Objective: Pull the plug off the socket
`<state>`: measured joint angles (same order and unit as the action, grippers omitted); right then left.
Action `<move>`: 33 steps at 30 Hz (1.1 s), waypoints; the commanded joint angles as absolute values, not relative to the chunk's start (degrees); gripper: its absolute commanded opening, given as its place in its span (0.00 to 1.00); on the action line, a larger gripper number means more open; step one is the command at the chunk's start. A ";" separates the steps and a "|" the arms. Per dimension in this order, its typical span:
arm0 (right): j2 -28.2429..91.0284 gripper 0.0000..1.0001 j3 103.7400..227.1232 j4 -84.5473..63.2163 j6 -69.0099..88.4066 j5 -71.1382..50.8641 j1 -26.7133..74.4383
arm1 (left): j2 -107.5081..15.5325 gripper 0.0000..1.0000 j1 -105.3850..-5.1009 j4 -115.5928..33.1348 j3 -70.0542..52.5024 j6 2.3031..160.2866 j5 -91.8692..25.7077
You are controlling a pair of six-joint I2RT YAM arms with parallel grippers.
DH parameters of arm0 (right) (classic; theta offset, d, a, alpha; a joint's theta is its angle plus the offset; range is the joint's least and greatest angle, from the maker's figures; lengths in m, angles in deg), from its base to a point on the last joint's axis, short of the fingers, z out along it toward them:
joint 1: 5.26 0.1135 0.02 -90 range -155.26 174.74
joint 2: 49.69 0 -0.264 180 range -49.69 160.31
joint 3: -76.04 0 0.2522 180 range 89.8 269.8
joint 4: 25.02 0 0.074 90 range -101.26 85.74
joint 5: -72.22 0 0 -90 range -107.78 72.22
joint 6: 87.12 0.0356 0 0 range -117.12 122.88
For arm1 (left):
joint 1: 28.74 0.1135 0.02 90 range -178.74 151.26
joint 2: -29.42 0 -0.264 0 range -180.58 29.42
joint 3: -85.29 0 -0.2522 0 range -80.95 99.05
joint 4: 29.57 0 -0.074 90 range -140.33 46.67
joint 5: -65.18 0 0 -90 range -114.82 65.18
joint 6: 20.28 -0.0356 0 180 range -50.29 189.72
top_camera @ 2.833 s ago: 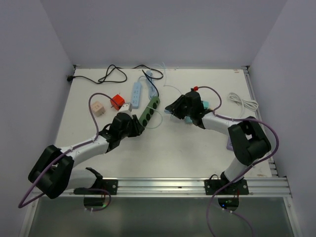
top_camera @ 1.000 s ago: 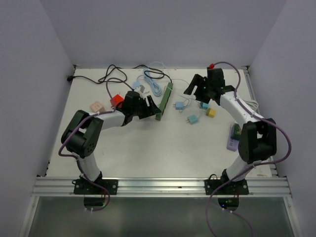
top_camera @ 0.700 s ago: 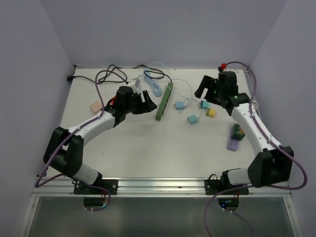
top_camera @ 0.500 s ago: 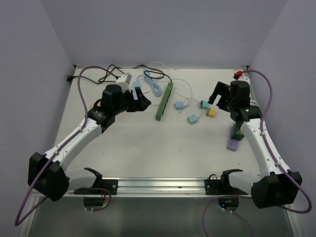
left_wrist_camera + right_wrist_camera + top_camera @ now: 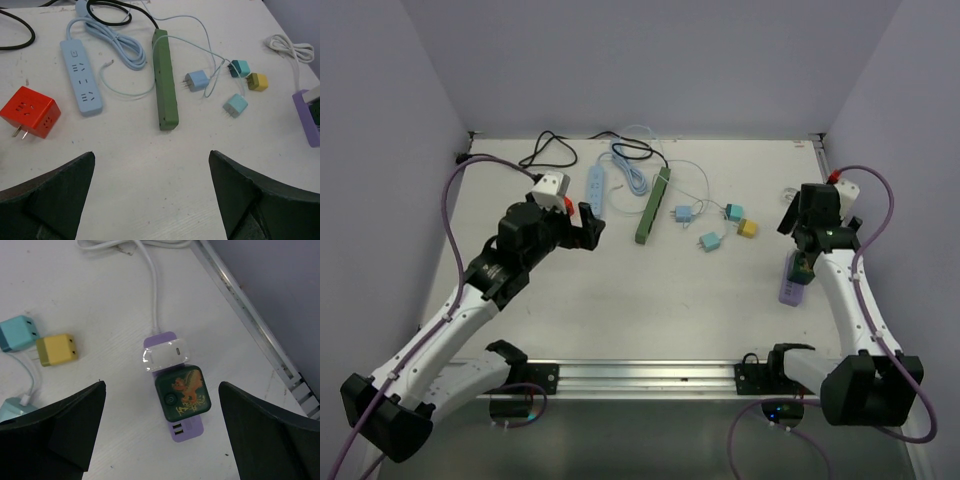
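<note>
The green socket strip (image 5: pixel 653 206) (image 5: pixel 165 80) lies free on the table with nothing plugged into it. A light blue plug (image 5: pixel 682 213) (image 5: pixel 197 80) on a thin cable lies just right of it, apart from it. A second light blue plug (image 5: pixel 235 105), a teal one (image 5: pixel 239 67) and a yellow one (image 5: pixel 257 81) lie nearby. My left gripper (image 5: pixel 590 226) (image 5: pixel 151 155) is open and empty, short of the strip. My right gripper (image 5: pixel 794 228) (image 5: pixel 161 384) is open and empty above a purple socket strip (image 5: pixel 175 427) that carries a dark green cube plug (image 5: pixel 181 392) and a white plug (image 5: pixel 164 355).
A red cube adapter (image 5: pixel 30 112) and a light blue power strip (image 5: pixel 81 77) lie left of the green strip. Black cable (image 5: pixel 548 150) loops at the back left. A white cable coil (image 5: pixel 290 47) runs to the purple strip. A metal rail (image 5: pixel 250 315) edges the table's right side.
The right arm has drawn back from the middle of the table toward its right side, and the left arm has risen. Both grippers have opened wide. The green strip and the light blue plug beside it have moved.
</note>
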<state>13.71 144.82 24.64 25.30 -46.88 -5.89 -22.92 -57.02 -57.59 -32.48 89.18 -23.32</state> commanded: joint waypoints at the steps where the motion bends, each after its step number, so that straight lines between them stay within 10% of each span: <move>1: 15.34 0.99 144.56 26.09 25.21 -51.26 -8.07 | -20.69 1.00 -59.94 -57.66 -32.87 85.45 -17.37; 26: 31.44 0.97 143.59 17.22 18.53 -35.89 -12.74 | -16.55 0.99 -67.24 -58.01 -32.87 83.43 -14.54; 33: 32.14 0.71 143.94 17.65 18.18 -35.01 -12.74 | -16.11 1.00 -67.41 -58.01 -32.87 83.25 -14.71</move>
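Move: The white plug, seated on the far end of the purple socket, lies about 11 cm below the right hand, some 3 cm ahead and 2 cm to its right. Right behind it stands the green cube, 5 cm nearer the base on the same socket; the yellow plug lies about 8 cm ahead and 12 cm left of the hand, the teal plug beyond at 12 ahead, 16 left. From the left hand the white plug is roughly 52 cm right, about level and 18 below. The white plug is what the right hand comes down to: the hand sinks about 9 cm with its fingers wide open, first easing slightly right, then a little forward, the wrist tipping some 15 degrees further down. Near the bottom the fingers begin to close, bringing their tips against the plug's two sides. The empty left hand backs off about 3 cm and rises slightly. ##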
